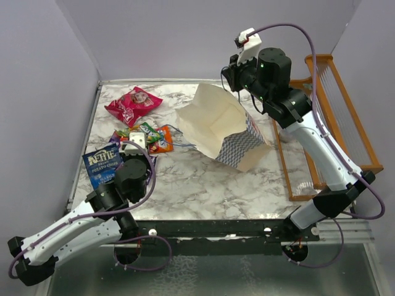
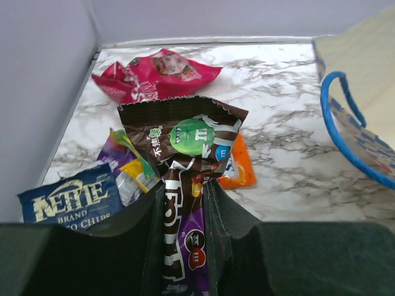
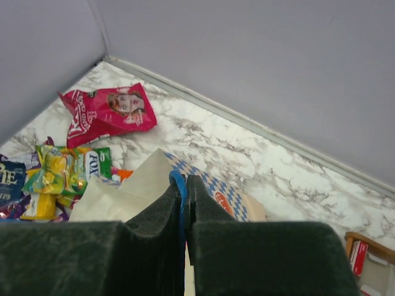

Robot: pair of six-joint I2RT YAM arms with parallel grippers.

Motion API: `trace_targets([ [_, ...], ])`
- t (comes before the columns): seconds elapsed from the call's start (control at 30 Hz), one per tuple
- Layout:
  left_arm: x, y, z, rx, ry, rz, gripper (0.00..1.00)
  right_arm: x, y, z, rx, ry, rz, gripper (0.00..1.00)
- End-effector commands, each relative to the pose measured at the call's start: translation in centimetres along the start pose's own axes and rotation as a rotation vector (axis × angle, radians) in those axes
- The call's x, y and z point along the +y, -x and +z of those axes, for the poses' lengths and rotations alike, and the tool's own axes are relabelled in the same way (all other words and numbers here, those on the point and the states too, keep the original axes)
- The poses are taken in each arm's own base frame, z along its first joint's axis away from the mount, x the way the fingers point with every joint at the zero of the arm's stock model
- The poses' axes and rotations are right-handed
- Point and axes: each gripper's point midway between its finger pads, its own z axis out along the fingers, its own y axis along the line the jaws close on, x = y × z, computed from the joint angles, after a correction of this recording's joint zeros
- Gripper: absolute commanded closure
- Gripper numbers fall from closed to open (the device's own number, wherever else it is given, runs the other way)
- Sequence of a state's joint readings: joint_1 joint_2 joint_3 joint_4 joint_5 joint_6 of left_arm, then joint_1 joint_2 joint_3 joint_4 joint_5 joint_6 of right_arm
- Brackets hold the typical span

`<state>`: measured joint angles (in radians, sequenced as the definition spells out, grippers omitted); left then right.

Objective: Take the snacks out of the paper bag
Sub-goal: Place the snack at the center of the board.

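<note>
The cream paper bag (image 1: 225, 126) is held up tilted over mid-table, its mouth facing left. My right gripper (image 1: 231, 77) is above its far edge, shut (image 3: 184, 185) on the thin blue cord handle (image 3: 178, 180); the bag's checkered side (image 3: 213, 188) shows below. My left gripper (image 1: 134, 148) is shut (image 2: 185, 203) on a brown and purple candy packet (image 2: 185, 139), held well above the table. Other snacks lie at the left: a pink-red bag (image 1: 133, 103) (image 2: 154, 77), a dark blue chips bag (image 1: 102, 163) (image 2: 71, 200), and small orange (image 2: 237, 169), green and yellow packs (image 3: 62, 169).
An orange wooden rack (image 1: 327, 123) stands along the table's right side. Grey walls close the left and back edges. The bag's other blue handle (image 2: 336, 117) loops at the right of the left wrist view.
</note>
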<state>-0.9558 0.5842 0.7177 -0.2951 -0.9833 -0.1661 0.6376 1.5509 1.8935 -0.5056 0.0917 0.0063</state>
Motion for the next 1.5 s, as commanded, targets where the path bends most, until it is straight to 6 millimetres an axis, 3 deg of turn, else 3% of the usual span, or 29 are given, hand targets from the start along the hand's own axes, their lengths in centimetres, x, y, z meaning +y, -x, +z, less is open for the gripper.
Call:
trace_targets([
  [0.0, 3.2, -1.2, -0.4, -0.034, 0.165, -0.113, 0.74, 0.9, -0.8, -1.5, 0.054, 0.036, 0.087, 0.98],
  [0.13, 2.7, -2.9, -0.2, 0.003, 0.168, -0.137, 0.78, 2.0, 0.2, -1.5, 0.009, 0.120, 0.229, 0.98],
  [0.2, 2.1, -3.6, -0.1, 0.028, 0.153, -0.153, 0.78, 1.5, 0.3, -1.4, 0.000, 0.159, 0.327, 0.98],
  [0.37, 0.6, -4.3, 0.1, 0.070, 0.106, -0.191, 0.78, -2.7, -0.9, -1.9, -0.029, 0.151, 0.487, 0.98],
  [0.47, 0.0, -4.4, 0.1, 0.076, 0.078, -0.210, 0.77, -4.3, -2.8, -2.1, 0.010, 0.128, 0.538, 0.98],
  [0.57, -1.0, -5.3, 0.3, 0.099, 0.051, -0.209, 0.77, -7.3, -5.0, -3.0, 0.027, 0.082, 0.605, 0.98],
  [0.7, -3.1, -7.5, 0.9, 0.163, 0.001, -0.197, 0.76, -11.8, -8.1, -3.9, 0.058, -0.029, 0.611, 0.97],
  [0.87, -5.6, -12.1, 1.8, 0.301, -0.017, -0.120, 0.75, -13.6, -9.6, -3.3, 0.088, -0.057, 0.505, 0.93],
  [1.0, -5.7, -16.3, 3.3, 0.444, 0.003, -0.106, 0.75, -14.9, -9.2, -3.2, 0.109, -0.093, 0.395, 0.88],
  [1.1, -4.1, -18.6, 4.4, 0.505, 0.055, -0.115, 0.75, -15.8, -8.0, -4.0, 0.094, -0.139, 0.324, 0.83],
  [1.2, -3.3, -19.7, 5.4, 0.523, 0.066, -0.119, 0.74, -15.9, -6.6, -4.8, 0.075, -0.146, 0.281, 0.66],
  [1.37, -2.6, -21.3, 6.9, 0.594, 0.090, -0.159, 0.74, -14.9, -4.3, -6.2, 0.036, -0.112, 0.241, 0.49],
  [1.43, -2.1, -22.0, 7.5, 0.636, 0.121, -0.171, 0.74, -14.2, -2.5, -7.1, -0.004, -0.087, 0.220, 0.31],
  [1.47, -1.8, -22.3, 7.7, 0.653, 0.133, -0.180, 0.74, -13.9, -1.7, -7.7, -0.024, -0.078, 0.209, 0.28],
])
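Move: The left hand holds the brown snack pouch; the bare marble it goes to lies about 27 cm below and 5 cm ahead. Around that: an orange bag about 13 cm ahead of this hand and 3 cm right, a yellow packet 9 cm ahead and 8 cm left, a blue chip bag 4 cm ahead and 17 cm left. The right hand holds the paper bag's handle; the bag's standing spot is roughly 43 cm below, 3 cm back, 6 cm right, with the wooden rack 30 cm right, 2 cm back. Keeping its pinch on the brown pouch, the left hand sinks about 23 cm towards the marble beside the snack pile, slowly then faster, easing 4 cm forward and tipping some 35 degrees down. The right hand, shut on the blue handle, draws the paper bag about 15 cm right and 9 cm down, then opens wide, lets go and rises a few centimetres. ##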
